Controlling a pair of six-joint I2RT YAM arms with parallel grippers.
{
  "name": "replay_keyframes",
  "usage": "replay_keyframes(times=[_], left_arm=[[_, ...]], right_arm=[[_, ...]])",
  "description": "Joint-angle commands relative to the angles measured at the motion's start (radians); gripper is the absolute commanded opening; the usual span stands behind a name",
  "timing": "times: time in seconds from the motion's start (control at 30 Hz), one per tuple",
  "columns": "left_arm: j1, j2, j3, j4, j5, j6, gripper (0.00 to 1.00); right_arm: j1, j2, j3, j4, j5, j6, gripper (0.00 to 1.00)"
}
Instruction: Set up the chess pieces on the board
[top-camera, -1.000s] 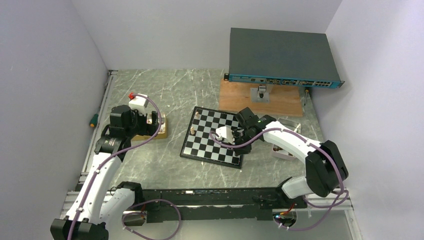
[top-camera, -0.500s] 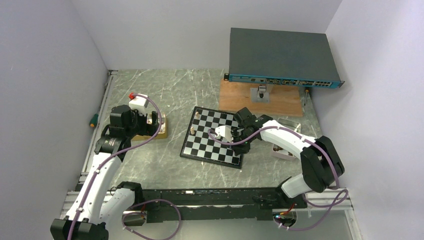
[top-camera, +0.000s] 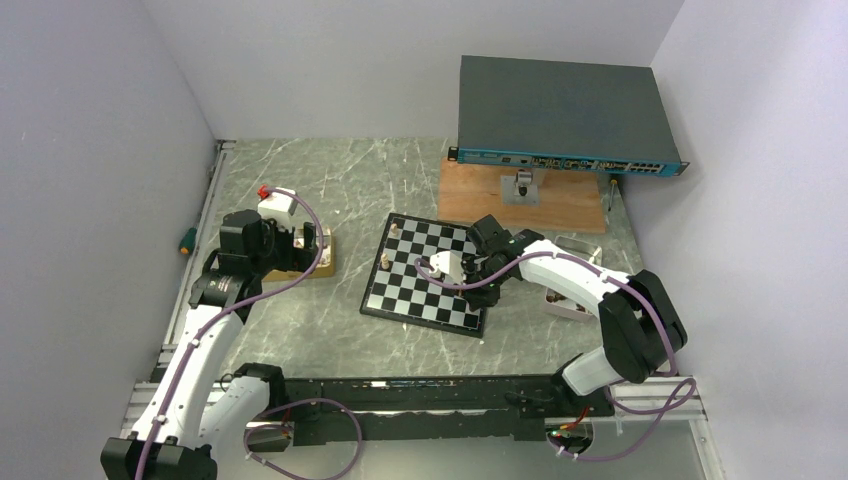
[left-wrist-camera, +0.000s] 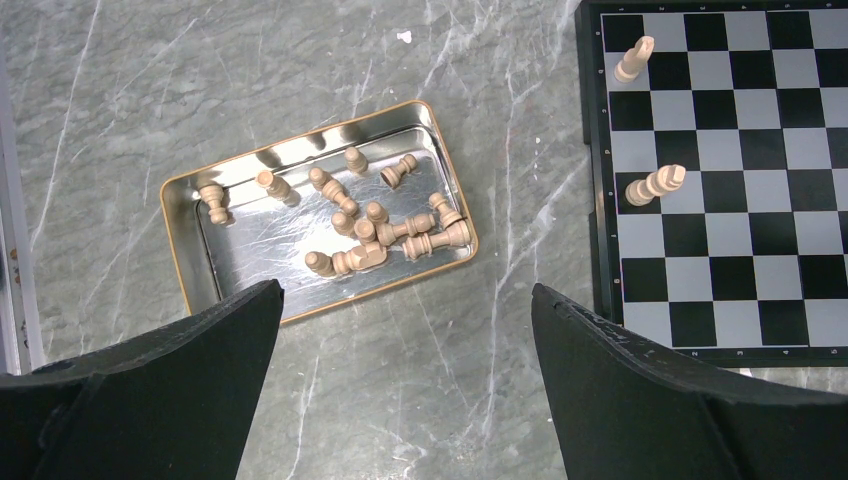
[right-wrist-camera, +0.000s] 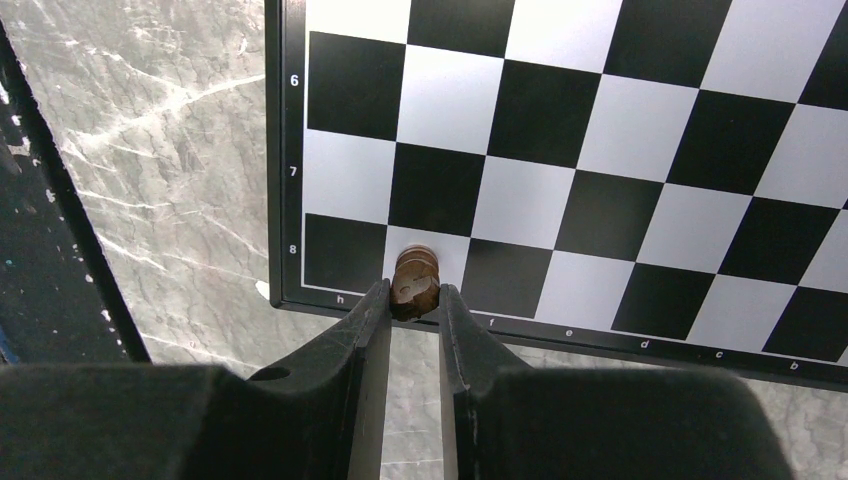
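The board (top-camera: 425, 285) lies in the middle of the table. My right gripper (right-wrist-camera: 414, 300) is shut on a dark brown chess piece (right-wrist-camera: 414, 283) held over a white square in the board's (right-wrist-camera: 530, 205) last row, next to the corner square, at the right edge in the top view (top-camera: 485, 292). Two light tan pieces (left-wrist-camera: 634, 58) (left-wrist-camera: 655, 185) stand on the board's left side. Several more light pieces (left-wrist-camera: 370, 225) lie in a metal tin (left-wrist-camera: 190, 230). My left gripper (left-wrist-camera: 405, 380) hangs open and empty above the tin.
A dark network switch (top-camera: 560, 115) sits at the back right, with a brown wooden plank (top-camera: 480, 195) carrying a small metal part (top-camera: 522, 187) in front of it. A pale tray (top-camera: 570, 300) lies right of the board. A screwdriver (top-camera: 186, 240) rests by the left wall.
My right gripper, with the dark piece in it, has shifted slightly left and back over the board's right edge. The left arm has not moved.
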Motion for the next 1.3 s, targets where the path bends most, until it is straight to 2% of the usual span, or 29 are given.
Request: replay_keyframes(times=[0.0, 0.33, 0.47, 0.6, 0.73, 1.0, 1.1, 1.27], left_arm=[[0.007, -0.001, -0.003, 0.043, 0.02, 0.011, 1.0], [0.007, 0.0, -0.003, 0.044, 0.022, 0.012, 1.0], [0.008, 0.0, -0.003, 0.044, 0.025, 0.011, 1.0], [0.009, 0.0, -0.003, 0.043, 0.031, 0.009, 1.0], [0.012, 0.0, -0.004, 0.048, 0.052, 0.009, 1.0], [0.031, 0.013, -0.009, 0.07, 0.134, -0.008, 1.0], [0.041, 0.034, -0.006, 0.077, 0.195, -0.027, 1.0], [0.059, 0.098, 0.003, 0.091, 0.272, -0.158, 1.0]], right_arm=[[0.004, -0.002, -0.008, 0.018, 0.011, -0.002, 0.22], [0.004, -0.012, -0.01, 0.014, 0.003, -0.007, 0.32], [0.004, -0.021, -0.011, 0.016, -0.002, -0.004, 0.42], [0.003, -0.037, -0.001, 0.015, -0.017, 0.006, 0.57], [-0.023, -0.058, 0.029, -0.017, -0.085, 0.012, 0.67], [-0.127, -0.139, 0.083, -0.097, -0.316, -0.004, 0.71], [-0.141, -0.172, 0.078, -0.091, -0.352, 0.006, 0.72], [-0.153, -0.205, 0.083, -0.083, -0.36, 0.026, 0.72]])
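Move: The brown knight is still between my right fingertips, its middle about 1 cm below the hand point, on the g8 square. The board's near right corner is some 5 cm back and 2 cm right; the box of brown pieces is about 5 cm ahead and 19 cm right. From my left hand, the light pieces in the gold tray lie about 6 cm ahead, 1 cm left and 17 cm below, the brown knight some 32 cm right, 7 cm back and 16 cm below. I hold my right hand nearly still over g8 while its fingers open to about three quarters and let go of the brown knight, then lift straight up about 7 cm, tilting some 20 degrees so the fingertips swing out to the left. Late on, my left hand, empty and wide open, starts to shift about 2 cm right, rolling slightly left side down. ##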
